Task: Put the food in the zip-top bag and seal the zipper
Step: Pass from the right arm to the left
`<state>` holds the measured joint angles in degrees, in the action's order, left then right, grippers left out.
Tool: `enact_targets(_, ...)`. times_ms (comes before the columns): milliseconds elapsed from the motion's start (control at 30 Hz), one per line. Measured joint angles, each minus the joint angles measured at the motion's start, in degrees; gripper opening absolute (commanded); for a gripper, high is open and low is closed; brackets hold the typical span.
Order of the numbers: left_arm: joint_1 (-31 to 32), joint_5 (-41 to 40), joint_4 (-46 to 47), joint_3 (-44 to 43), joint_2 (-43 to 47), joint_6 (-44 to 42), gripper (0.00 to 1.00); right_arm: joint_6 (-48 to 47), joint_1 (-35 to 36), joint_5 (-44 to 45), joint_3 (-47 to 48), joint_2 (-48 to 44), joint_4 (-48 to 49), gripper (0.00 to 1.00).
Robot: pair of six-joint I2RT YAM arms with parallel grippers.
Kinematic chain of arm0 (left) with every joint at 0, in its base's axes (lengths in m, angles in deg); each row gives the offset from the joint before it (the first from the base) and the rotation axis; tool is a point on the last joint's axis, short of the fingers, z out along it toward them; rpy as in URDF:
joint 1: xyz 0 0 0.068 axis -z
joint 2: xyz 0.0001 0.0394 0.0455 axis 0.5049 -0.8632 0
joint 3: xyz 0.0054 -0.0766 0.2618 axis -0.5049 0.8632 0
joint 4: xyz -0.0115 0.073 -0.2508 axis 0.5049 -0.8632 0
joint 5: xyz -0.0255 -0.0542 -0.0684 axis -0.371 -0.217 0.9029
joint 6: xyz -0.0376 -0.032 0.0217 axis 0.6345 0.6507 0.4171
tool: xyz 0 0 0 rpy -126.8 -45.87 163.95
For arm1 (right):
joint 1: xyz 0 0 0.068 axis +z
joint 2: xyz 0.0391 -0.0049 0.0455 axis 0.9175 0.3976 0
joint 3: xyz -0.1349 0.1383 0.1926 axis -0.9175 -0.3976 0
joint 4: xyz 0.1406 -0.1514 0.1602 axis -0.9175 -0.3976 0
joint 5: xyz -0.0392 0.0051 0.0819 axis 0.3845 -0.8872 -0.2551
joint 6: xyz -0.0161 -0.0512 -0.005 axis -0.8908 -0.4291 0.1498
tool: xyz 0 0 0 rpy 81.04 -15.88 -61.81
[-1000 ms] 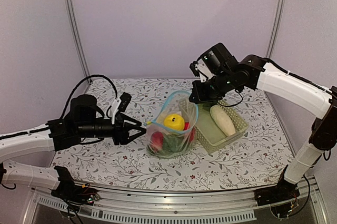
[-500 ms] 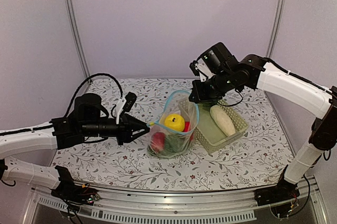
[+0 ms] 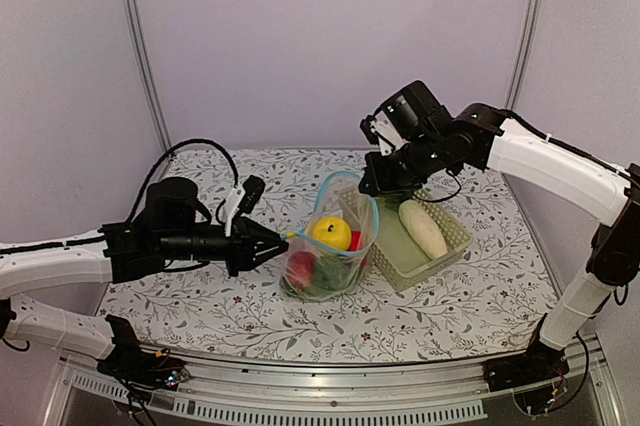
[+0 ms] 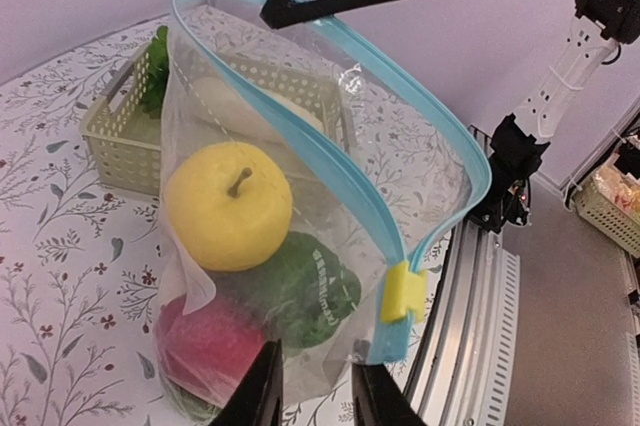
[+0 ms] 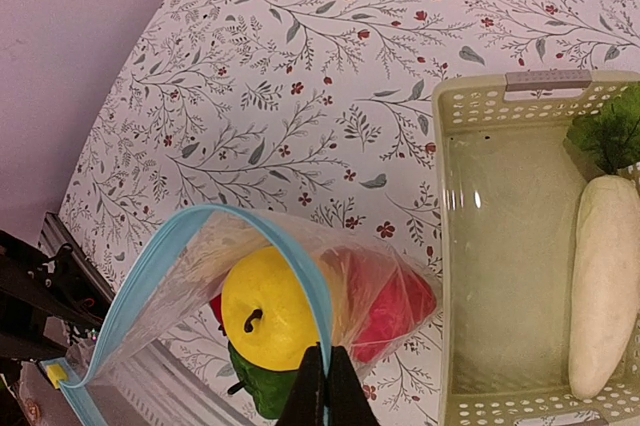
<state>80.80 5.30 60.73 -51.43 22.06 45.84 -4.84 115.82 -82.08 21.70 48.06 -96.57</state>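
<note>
The zip-top bag (image 3: 335,246) stands open on the table with a yellow apple (image 4: 228,206), a red piece (image 4: 215,341) and a green piece (image 4: 300,291) inside. My right gripper (image 5: 322,386) is shut on the light-blue zipper (image 4: 340,174) and holds the rim up. My left gripper (image 4: 315,391) is at the bag's near corner, just below the yellow slider (image 4: 403,291). Its jaws stand narrowly apart with bag film between them. The white radish (image 5: 605,281) and a green leafy piece (image 5: 612,131) lie in the basket.
The pale green lattice basket (image 5: 441,206) sits to the right of the bag, touching it. The table's metal front rail (image 4: 480,276) runs well in front of the bag. Purple walls enclose the table at the back and sides.
My left gripper has moved right up to the bag's slider corner, and its jaws have narrowed. The right arm and the bag's held rim have stayed put.
</note>
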Motion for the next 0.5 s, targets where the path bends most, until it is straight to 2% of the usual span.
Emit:
enact_targets(133,0.3,0.2,0.4,-0.1,-0.5,0.2,0.0,0.0,-0.2,0.0,0.0,0.0,0.0,0.0)
enact_targets(233,0.4,0.5,0.7,-0.2,-0.7,0.6,0.0,0.0,-0.2,0.0,0.0,0.1,0.0,0.07)
enact_targets(300,0.5,0.7,0.8,-0.2,-0.6,0.9,0.0,0.1,-0.3,0.0,0.0,0.1,0.0,0.17)
enact_targets(433,0.5,0.5,0.9,-0.3,0.3,1.6,0.0,-1.0,-0.5,0.0,0.5,0.1,-0.2,0.5)
enact_targets(500,0.5,0.2,0.7,-0.5,1.1,1.7,0.0,-2.3,-0.5,0.1,1.1,-0.1,-0.2,0.62)
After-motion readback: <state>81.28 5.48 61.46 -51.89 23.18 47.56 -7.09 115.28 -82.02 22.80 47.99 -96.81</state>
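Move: The left fingers are part open around the bag's edge, with the zipper's yellow end about 2 cm to their right and 1 cm higher. From that hand, the yellow pepper in the bag lies some 9 cm right, 6 cm ahead and 8 cm down. The right fingers still pinch the far rim of the bag at the hand point; from them the yellow zipper end is about 15 cm left, 11 cm back and 3 cm lower, and the basket's middle is some 12 cm right, 1 cm back and 18 cm down. Almost in place, the left hand closes its part-open fingers fully, pinching the bag's edge just beside the yellow zipper end, then lifts about 1 cm. Once that grip is shut, the right fingers open to about half and let go of the far rim, that hand beginning to rise by some 1 cm. ##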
